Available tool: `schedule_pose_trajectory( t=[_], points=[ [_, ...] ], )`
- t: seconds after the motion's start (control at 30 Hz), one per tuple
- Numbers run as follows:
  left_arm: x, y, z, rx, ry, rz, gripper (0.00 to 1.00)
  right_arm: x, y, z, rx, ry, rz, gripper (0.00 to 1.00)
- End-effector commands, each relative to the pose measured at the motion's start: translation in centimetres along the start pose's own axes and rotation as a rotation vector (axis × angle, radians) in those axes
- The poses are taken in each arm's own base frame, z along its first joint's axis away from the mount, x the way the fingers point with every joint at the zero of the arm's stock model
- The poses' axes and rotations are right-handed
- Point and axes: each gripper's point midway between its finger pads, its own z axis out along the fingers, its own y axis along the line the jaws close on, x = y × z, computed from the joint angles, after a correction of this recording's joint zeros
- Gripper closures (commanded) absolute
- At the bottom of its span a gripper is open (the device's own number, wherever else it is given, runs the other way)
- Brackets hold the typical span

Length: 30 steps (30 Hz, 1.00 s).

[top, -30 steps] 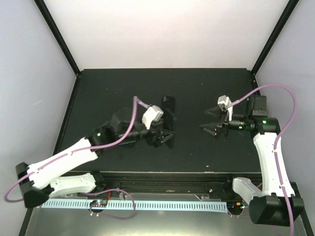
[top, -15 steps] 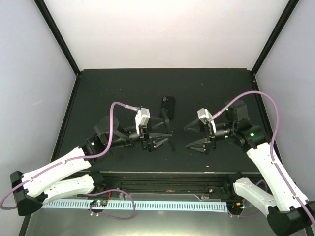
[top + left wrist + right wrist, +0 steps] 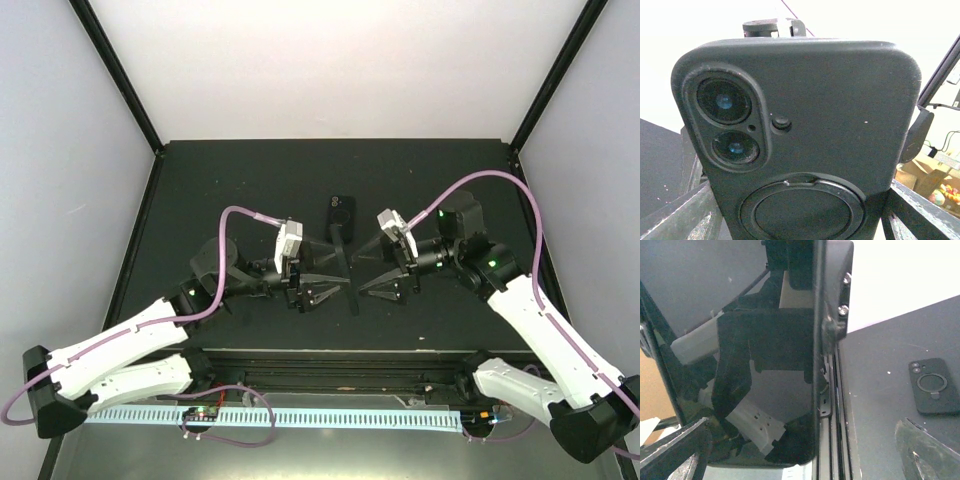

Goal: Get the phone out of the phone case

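Observation:
The phone sits in its black case (image 3: pixel 830 110), whose back with two lens cutouts and a ring fills the left wrist view. My left gripper (image 3: pixel 335 283) is shut on the case's two long edges and holds it upright, edge-on in the top view (image 3: pixel 346 268). In the right wrist view the phone's glossy screen (image 3: pixel 765 365) faces the camera. My right gripper (image 3: pixel 365 275) stands open just right of the phone, one finger low on each side of it, touching nothing.
A second black case (image 3: pixel 341 212) lies flat on the black table (image 3: pixel 450 180) just behind the held phone, and it also shows as a case lying flat (image 3: pixel 934 386) in the right wrist view. The table's metal front rail (image 3: pixel 832 440) runs well in front of the phone.
My right arm has swung left, bringing its open gripper up to the phone's screen side. The left gripper has turned and pulled back slightly, still holding the cased phone upright.

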Motion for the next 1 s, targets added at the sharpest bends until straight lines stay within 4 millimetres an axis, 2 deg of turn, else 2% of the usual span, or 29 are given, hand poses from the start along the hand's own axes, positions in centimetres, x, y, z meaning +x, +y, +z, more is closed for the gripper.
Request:
schedule_pose_trajectory(
  t=[0.0,0.13,0.43,0.67,0.77,0.9,0.97],
  points=[
    [-2.2,-1.1,0.1,0.051,-0.079,0.037,0.64,-1.8,1.9,0.1,-0.072,-0.02,-0.043,0.0],
    [-2.2,-0.7,0.5,0.038,-0.082,0.038,0.65,-2.0,2.8,0.2,-0.121,-0.018,-0.046,0.0],
    [-2.6,0.7,0.9,-0.023,-0.105,0.037,0.65,-1.4,3.1,0.7,-0.148,-0.006,-0.039,0.0],
    [-3.0,0.8,1.0,-0.027,-0.12,0.041,0.65,-1.1,1.8,1.3,-0.092,0.004,-0.024,0.0],
    [-2.9,0.7,1.0,-0.026,-0.119,0.042,0.65,-0.9,1.2,1.4,-0.074,0.008,-0.027,0.06],
    [-2.8,0.8,0.9,-0.033,-0.116,0.043,0.65,-0.8,1.1,1.6,-0.08,0.013,-0.027,0.2],
    [-2.7,1.0,0.8,-0.043,-0.115,0.043,0.62,-0.9,1.1,1.5,-0.078,0.011,-0.035,0.26]
  ],
)
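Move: The left hand still grips the phone in its case by its side edges near mid-length, standing upright with the screen towards the right hand. From the right hand point that phone's middle is about 4 cm left, 3 cm back and 5 cm up; so the right gripper lies some 4 cm right of the left hand, 3 cm ahead and 5 cm below. The other phone lies on the table roughly 25 cm ahead of the right hand, 4 cm left and 32 cm down. The left hand keeps its hold and carries the phone about 2 cm forward, with a little drift right and down, to meet the right gripper. The wide-open right hand draws back and up some 1.5 cm each while turning about 5 degrees counter-clockwise, then edges left and settles slightly down and forward as its fingers start closing by roughly a fifth, onto the side edges of the phone's lower half. ##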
